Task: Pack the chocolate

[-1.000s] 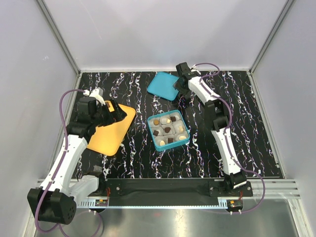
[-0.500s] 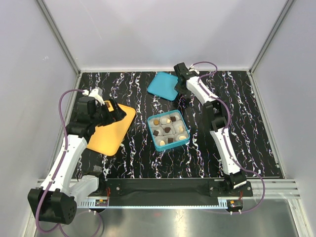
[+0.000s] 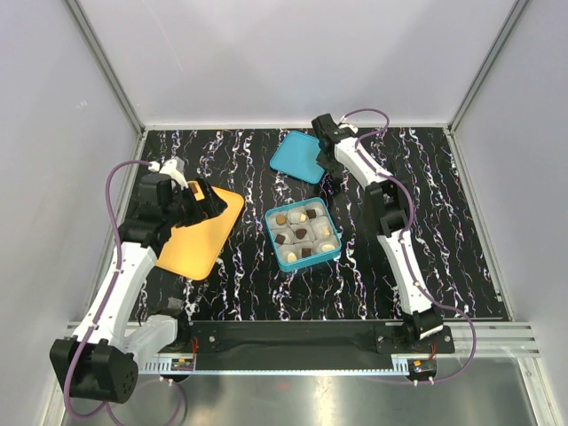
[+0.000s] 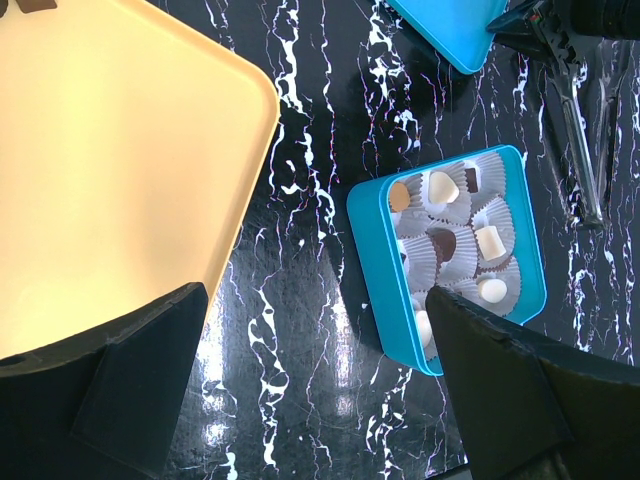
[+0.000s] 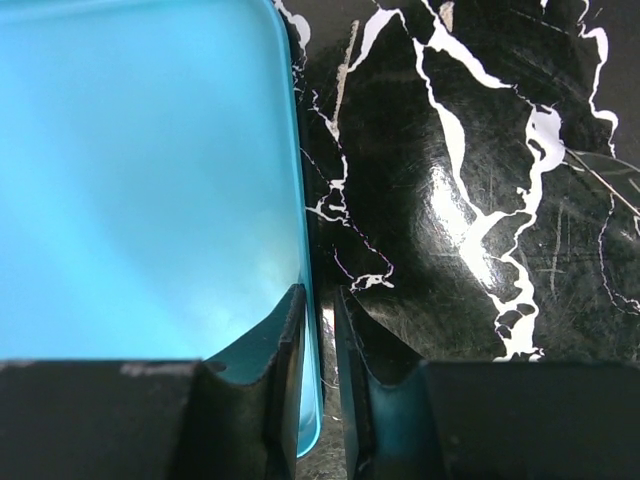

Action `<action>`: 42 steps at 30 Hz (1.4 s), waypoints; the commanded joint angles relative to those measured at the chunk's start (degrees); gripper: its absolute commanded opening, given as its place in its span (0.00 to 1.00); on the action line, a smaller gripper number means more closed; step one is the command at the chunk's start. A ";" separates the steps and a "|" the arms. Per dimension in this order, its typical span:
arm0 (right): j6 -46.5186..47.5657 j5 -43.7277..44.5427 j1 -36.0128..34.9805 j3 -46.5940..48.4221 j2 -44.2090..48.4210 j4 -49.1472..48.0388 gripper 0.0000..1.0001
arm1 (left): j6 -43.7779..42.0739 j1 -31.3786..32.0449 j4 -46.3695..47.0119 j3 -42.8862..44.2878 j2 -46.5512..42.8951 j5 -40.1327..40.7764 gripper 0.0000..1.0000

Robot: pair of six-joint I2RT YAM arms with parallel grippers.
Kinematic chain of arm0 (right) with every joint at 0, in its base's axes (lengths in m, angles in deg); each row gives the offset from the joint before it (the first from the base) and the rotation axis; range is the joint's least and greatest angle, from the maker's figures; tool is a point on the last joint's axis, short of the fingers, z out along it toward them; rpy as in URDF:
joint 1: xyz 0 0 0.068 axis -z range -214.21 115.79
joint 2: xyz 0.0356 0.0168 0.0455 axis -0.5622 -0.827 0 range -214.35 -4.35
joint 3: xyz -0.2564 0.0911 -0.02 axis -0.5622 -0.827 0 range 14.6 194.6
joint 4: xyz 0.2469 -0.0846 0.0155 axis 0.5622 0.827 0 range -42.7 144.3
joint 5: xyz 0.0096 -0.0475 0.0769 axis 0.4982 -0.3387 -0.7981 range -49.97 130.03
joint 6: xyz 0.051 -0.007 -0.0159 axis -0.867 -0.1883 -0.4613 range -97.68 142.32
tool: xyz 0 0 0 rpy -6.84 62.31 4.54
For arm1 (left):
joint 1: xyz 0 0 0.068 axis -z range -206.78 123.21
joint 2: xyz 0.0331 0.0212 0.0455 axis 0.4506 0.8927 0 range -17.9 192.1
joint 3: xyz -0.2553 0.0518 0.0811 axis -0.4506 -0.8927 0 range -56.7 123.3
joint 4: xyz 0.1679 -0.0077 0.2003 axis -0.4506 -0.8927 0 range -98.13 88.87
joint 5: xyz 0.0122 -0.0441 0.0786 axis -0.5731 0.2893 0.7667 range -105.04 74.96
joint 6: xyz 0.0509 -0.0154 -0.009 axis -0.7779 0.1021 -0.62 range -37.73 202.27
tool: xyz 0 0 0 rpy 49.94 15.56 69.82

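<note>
The chocolate point(image 3: 301, 233) lies as several dark brown and cream pieces in white paper cups inside an open teal box point(image 3: 270, 232) at the table's middle. The left wrist view shows the chocolate point(image 4: 441, 240) and the box point(image 4: 375, 260) too. The box's teal lid point(image 3: 295, 157) lies behind it. My right gripper point(image 3: 319, 160) is closing on the lid's right rim, and the right wrist view shows the rim point(image 5: 140, 180) between the gripper's point(image 5: 318, 320) fingers. My left gripper point(image 3: 202, 202) is open and empty over the orange tray's right edge, left of the box point(image 4: 315, 310).
An orange tray point(image 3: 200, 235) lies at the left of the black marbled table and fills the upper left of the left wrist view point(image 4: 110, 170). Grey walls with metal frame rails enclose the table on three sides.
My right gripper has shifted the lid a little to the right and toward the box. The left arm has not moved.
</note>
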 commanded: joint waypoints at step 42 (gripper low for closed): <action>10.84 -30.53 0.73 -36.19 43.02 -25.49 0.00 | 2.20 -0.68 1.72 25.04 16.43 -9.65 0.99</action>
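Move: The blue lid lies flat with its right rim, near its near corner, already between the right hand's slightly open fingers; its middle is about 6 cm to the left, 4 cm ahead and about level. From that hand the blue chocolate box stands some 19 cm back and 6 cm left, the dark tongs roughly 14 cm right and 7 cm back. From the open left hand the lid is about 29 cm ahead, 24 cm right and 18 cm lower, with the box 7 cm ahead, 25 cm right. The lid's right rim is pinched as the right fingers shut the rest of the way, the hand turning counter-clockwise low over the table. That hand then hoists the lid about 20 cm, drawing back and left some 5 cm each and tipping its fingers up roughly 20 degrees, with its left side rising. The left hand, empty and wide open, rises and reaches forward about 7 cm each, towards the lid. ##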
